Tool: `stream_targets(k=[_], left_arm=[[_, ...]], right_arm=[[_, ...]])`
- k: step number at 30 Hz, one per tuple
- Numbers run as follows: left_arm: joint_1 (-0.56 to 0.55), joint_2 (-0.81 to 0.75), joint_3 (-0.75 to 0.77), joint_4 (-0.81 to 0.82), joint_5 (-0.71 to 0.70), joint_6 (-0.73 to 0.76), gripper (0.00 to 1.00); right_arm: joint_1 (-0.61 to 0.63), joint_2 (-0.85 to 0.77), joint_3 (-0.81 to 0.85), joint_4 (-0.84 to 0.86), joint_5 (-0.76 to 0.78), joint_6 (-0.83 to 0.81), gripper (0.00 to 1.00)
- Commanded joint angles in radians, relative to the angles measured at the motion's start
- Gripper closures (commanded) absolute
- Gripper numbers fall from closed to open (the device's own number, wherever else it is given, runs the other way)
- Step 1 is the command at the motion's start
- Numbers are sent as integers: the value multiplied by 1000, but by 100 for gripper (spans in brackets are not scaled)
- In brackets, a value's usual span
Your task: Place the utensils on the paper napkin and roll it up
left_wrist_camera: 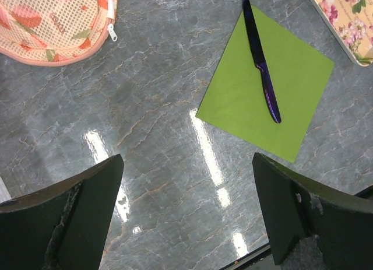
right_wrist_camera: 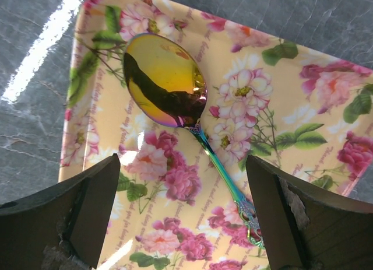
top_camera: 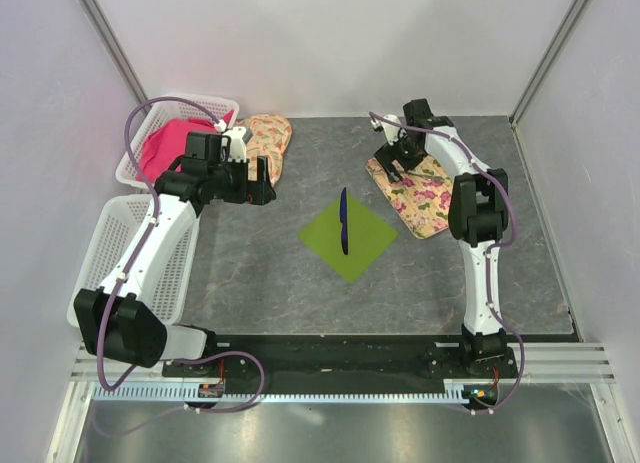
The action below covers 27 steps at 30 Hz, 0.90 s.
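Note:
The lime-green paper napkin (top_camera: 348, 237) lies flat in the middle of the table, also in the left wrist view (left_wrist_camera: 265, 92). A dark-blue knife (top_camera: 343, 220) lies on it, its tip past the napkin's far corner (left_wrist_camera: 260, 63). A spoon with a shiny yellow-gold bowl (right_wrist_camera: 166, 80) and iridescent handle lies on the floral tray (right_wrist_camera: 315, 124). My right gripper (right_wrist_camera: 183, 217) is open just above the tray, its jaws either side of the spoon's handle. My left gripper (left_wrist_camera: 186, 214) is open and empty above bare table, left of the napkin.
The floral tray (top_camera: 420, 198) sits at the back right. A floral mesh pouch (top_camera: 265, 138) lies at the back left, beside a white basket (top_camera: 150, 163) holding pink cloth. A second white basket (top_camera: 110, 253) stands by the left edge.

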Motion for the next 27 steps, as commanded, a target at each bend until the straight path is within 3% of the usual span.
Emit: stream_targets(k=[1, 6, 9, 21, 23, 27], left_arm=[[5, 7, 34, 1, 21, -6, 0], [4, 18, 37, 1, 41, -18, 0], [4, 22, 42, 1, 35, -21, 0], [4, 35, 59, -3, 27, -24, 0], [4, 35, 60, -3, 22, -24, 0], [4, 33, 63, -3, 12, -26, 0]], right_arm=[[-11, 36, 48, 22, -13, 12, 3], [-33, 53, 52, 20, -30, 31, 4], [-51, 56, 50, 11, -52, 44, 10], [-72, 23, 4, -8, -59, 38, 68], [-71, 9, -4, -8, -59, 38, 73], [-72, -20, -16, -6, -53, 54, 96]])
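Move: The spoon lies flat on the floral tray, its middle roughly 3 cm to the right hand's right, about level fore-and-aft and 2 cm lower, bowl to the left. The tray's centre is about 7 cm right and 3 cm back; the knife lies some 17 cm left and 14 cm back, on the napkin centred 16 cm left and 19 cm back. From the left hand the spoon is about 17 cm ahead, 43 cm right and 18 cm below. The spoon's handle, just behind the bowl, is what the right hand closes on: wide open, the hand sinks about 2 cm and shifts some 2.5 cm right over the tray, first mostly down, then level to the right with a slight clockwise turn. Its fingers close from both sides during the level part and end almost shut, pinching the handle. ##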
